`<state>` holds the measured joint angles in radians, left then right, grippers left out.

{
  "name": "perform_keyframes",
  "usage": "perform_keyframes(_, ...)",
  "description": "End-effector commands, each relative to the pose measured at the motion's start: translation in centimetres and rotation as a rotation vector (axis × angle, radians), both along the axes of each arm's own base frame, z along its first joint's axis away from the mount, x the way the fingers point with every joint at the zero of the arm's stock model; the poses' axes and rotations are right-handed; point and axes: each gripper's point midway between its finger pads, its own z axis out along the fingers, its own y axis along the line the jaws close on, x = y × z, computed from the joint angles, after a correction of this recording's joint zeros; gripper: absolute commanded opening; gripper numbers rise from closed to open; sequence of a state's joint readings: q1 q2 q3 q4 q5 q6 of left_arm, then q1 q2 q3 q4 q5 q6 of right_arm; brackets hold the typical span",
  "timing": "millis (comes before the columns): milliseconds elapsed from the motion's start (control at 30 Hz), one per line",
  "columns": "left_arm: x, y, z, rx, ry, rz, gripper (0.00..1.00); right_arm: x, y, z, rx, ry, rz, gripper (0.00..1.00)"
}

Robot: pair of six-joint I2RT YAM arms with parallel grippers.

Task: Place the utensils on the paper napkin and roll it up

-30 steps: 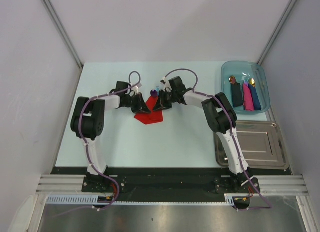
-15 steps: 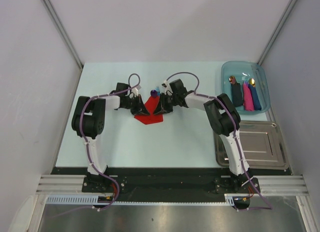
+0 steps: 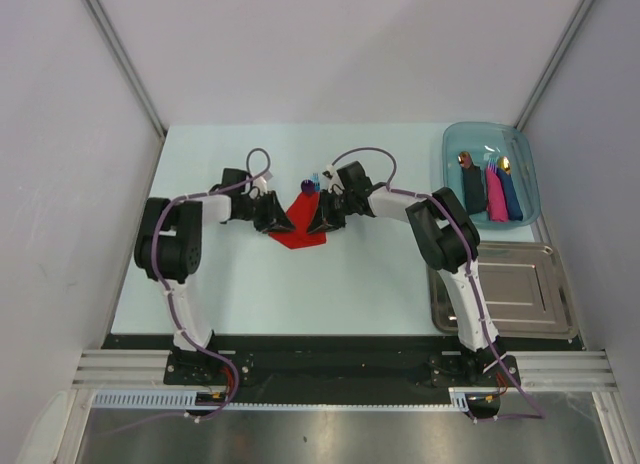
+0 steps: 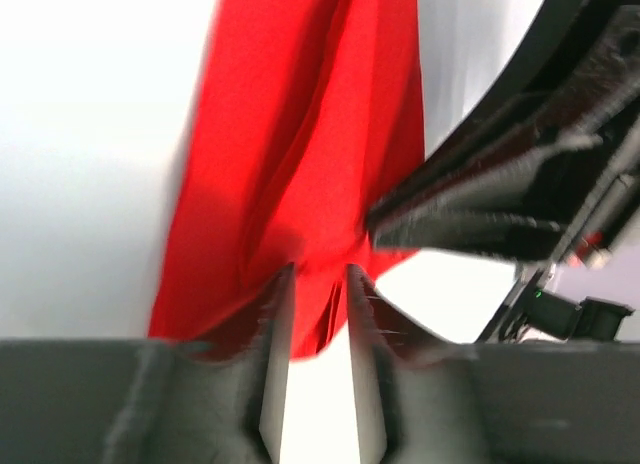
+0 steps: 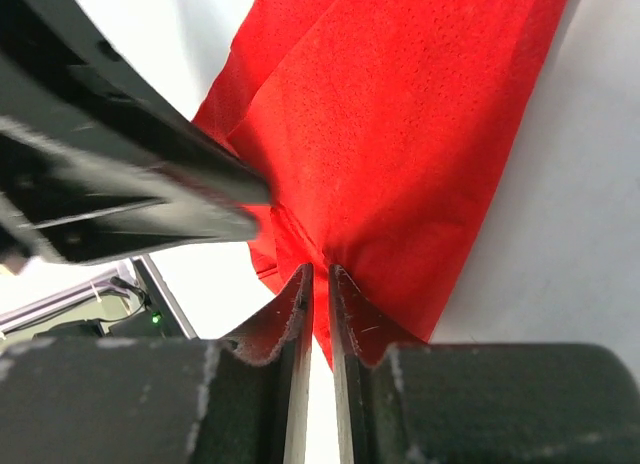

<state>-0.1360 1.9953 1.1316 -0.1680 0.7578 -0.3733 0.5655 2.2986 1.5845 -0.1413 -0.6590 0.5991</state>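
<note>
The red paper napkin [image 3: 297, 230] lies bunched in folds at mid-table between both grippers. At its far end the utensils stick out: a blue one [image 3: 314, 178] and a purple spoon bowl [image 3: 306, 186]. My left gripper [image 3: 281, 220] is at the napkin's left edge. In the left wrist view its jaws [image 4: 320, 276] stand a little apart, with a fold of napkin [image 4: 300, 134] loose between the tips. My right gripper [image 3: 317, 220] is at the right edge, and its jaws [image 5: 318, 274] pinch the napkin [image 5: 400, 134], whose creases run into the tips.
A clear blue bin [image 3: 452, 144] at the back right holds black, pink and blue rolls with spoon heads poking out. A metal tray [image 3: 500, 289] lies in front of it, beside the right arm.
The left jaws have parted from the napkin fold they were closed on, and the left arm has shifted a little to the left. The right gripper keeps its pinch.
</note>
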Motion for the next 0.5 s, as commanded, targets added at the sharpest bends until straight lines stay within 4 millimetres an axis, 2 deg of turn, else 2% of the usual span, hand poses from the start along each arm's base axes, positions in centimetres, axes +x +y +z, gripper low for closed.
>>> perform_keyframes(0, 0.3, 3.4, 3.8, 0.033, -0.096, 0.074, 0.37, -0.9, -1.3, -3.4, -0.091, 0.065, -0.017, 0.16)
perform_keyframes(100, -0.7, 5.9, 3.5, 0.104, -0.067, 0.119, 0.49, -0.9, -1.2, -3.6, -0.09, 0.068, -0.018, 0.16)
perform_keyframes(133, -1.3, 6.6, 2.8, 0.114, -0.043, 0.136, 0.5, -0.9, -1.2, -3.5, -0.089, 0.068, -0.019, 0.16)
perform_keyframes(167, -1.7, 6.8, 2.6, 0.127, -0.036, 0.132, 0.55, -0.9, -1.2, -3.7, -0.092, 0.069, -0.019, 0.16)
perform_keyframes(200, -2.0, 8.1, 2.1, 0.151, -0.007, 0.165, 0.56, -0.8, -1.2, -3.6, -0.088, 0.069, -0.02, 0.16)
perform_keyframes(233, -2.5, 8.6, 1.5, 0.162, 0.008, 0.175, 0.57, -0.8, -1.2, -3.6, -0.088, 0.07, -0.02, 0.16)
perform_keyframes(300, -2.7, 8.7, 0.6, 0.173, 0.022, 0.177, 0.62, -0.8, -1.3, -3.7, -0.09, 0.073, -0.021, 0.16)
perform_keyframes(433, -2.8, 7.5, -0.9, 0.131, 0.058, 0.161, 0.62, -0.6, -1.5, -4.0, -0.089, 0.085, -0.036, 0.16)
perform_keyframes(467, -2.8, 6.9, -0.7, 0.105, 0.052, 0.145, 0.62, -0.6, -1.5, -4.1, -0.089, 0.087, -0.038, 0.16)
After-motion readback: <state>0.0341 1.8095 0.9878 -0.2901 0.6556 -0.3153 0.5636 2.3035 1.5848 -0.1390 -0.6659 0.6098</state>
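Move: The napkin's left corner, where the left hand ends up, lies about 6 cm to its left, 2 cm back and 2 cm below. Around 7 cm to its right and 14 cm ahead is the purple spoon's head, and the blue fork's head is some 10 cm right and 16 cm ahead. From the right hand, that corner is roughly 15 cm to the left, 1 cm back and 2 cm lower. Leftward by about 8 cm, the left hand quits the middle of the napkin for its left corner, rising near 3 cm in a low arc, then sinking and drawing back a couple of centimetres. Its fingers spread wide on the way and the wrist turns some 10 degrees counter-clockwise. The right hand stays put, its nearly shut fingertips still on the napkin. ##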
